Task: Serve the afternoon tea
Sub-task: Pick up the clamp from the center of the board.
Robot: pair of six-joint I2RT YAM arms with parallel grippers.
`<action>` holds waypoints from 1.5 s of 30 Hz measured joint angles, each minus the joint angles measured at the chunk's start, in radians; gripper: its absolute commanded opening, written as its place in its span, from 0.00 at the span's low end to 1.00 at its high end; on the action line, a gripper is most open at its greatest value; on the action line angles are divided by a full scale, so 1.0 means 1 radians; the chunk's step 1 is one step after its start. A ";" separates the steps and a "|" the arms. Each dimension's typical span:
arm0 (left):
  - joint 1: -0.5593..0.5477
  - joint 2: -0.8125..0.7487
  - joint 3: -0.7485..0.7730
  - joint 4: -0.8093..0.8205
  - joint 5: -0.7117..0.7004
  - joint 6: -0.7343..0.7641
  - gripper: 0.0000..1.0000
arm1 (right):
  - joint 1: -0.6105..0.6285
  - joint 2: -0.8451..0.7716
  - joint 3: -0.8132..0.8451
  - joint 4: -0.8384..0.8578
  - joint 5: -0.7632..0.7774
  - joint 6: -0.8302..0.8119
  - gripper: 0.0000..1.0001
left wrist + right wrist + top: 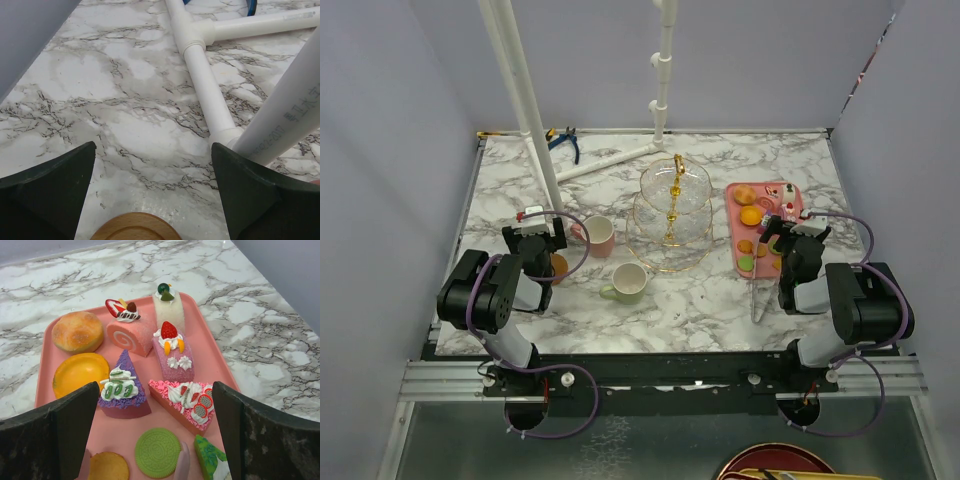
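The clear glass three-tier stand [672,215] with its gold stem stands mid-table, its tiers bare. Left of it are a pink mug [598,236] and a pale-green mug [628,283]. My left gripper [542,238] [154,150] hangs open and holds nothing, with a round brown coaster [558,266] [135,227] just below it. My right gripper [788,235] [154,390] is open over the pink tray [732,220] [210,335]. Between its fingers lie a purple wedge cake [122,390], a pink wedge cake [185,402] and a green cookie [157,451].
Farther back on the tray are a bun [77,331], an orange tart [80,372] and a pink roll cake [132,330]. Metal tongs [757,300] lie near the tray's front. A white pipe frame [530,110] [205,85] rises at back left, with blue pliers [563,140] behind it.
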 measured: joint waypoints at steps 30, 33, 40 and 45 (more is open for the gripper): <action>0.014 -0.311 0.144 -0.381 0.053 0.029 0.99 | 0.001 -0.389 0.252 -0.541 0.029 0.121 1.00; 0.025 -0.330 0.200 -0.509 0.050 0.042 0.99 | 0.001 -0.434 0.318 -0.681 0.049 0.256 1.00; 0.033 -0.381 0.377 -0.869 0.083 0.042 0.99 | 0.000 -0.417 0.565 -1.016 -0.010 0.430 1.00; 0.033 -0.475 0.472 -1.092 0.165 0.044 0.99 | 0.005 -0.421 0.600 -1.187 -0.018 0.447 0.98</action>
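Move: The clamp lies open beneath and behind the right hand: its middle is about 14 cm back, 5 cm to the left and some 8 cm below, with its tips on the pink tray. Close to this hand are the green cookie, 3 cm back and 2 cm left, and the purple cake, 2 cm ahead and 4 cm left, both roughly 6 cm lower. From the left hand the clamp is about 54 cm to the right and 13 cm back. The right hand, empty and wide open, climbs about 16 cm from above the cakes on the pink tray, drifting a little forward and left and rolling some 25 degrees so that its left side rises, then starts to sink again by about 2 cm, still well above the clamp. The left hand also goes up, by about 12 cm with its fingers staying open, first tipping up slightly and then down, and turning a little clockwise. ##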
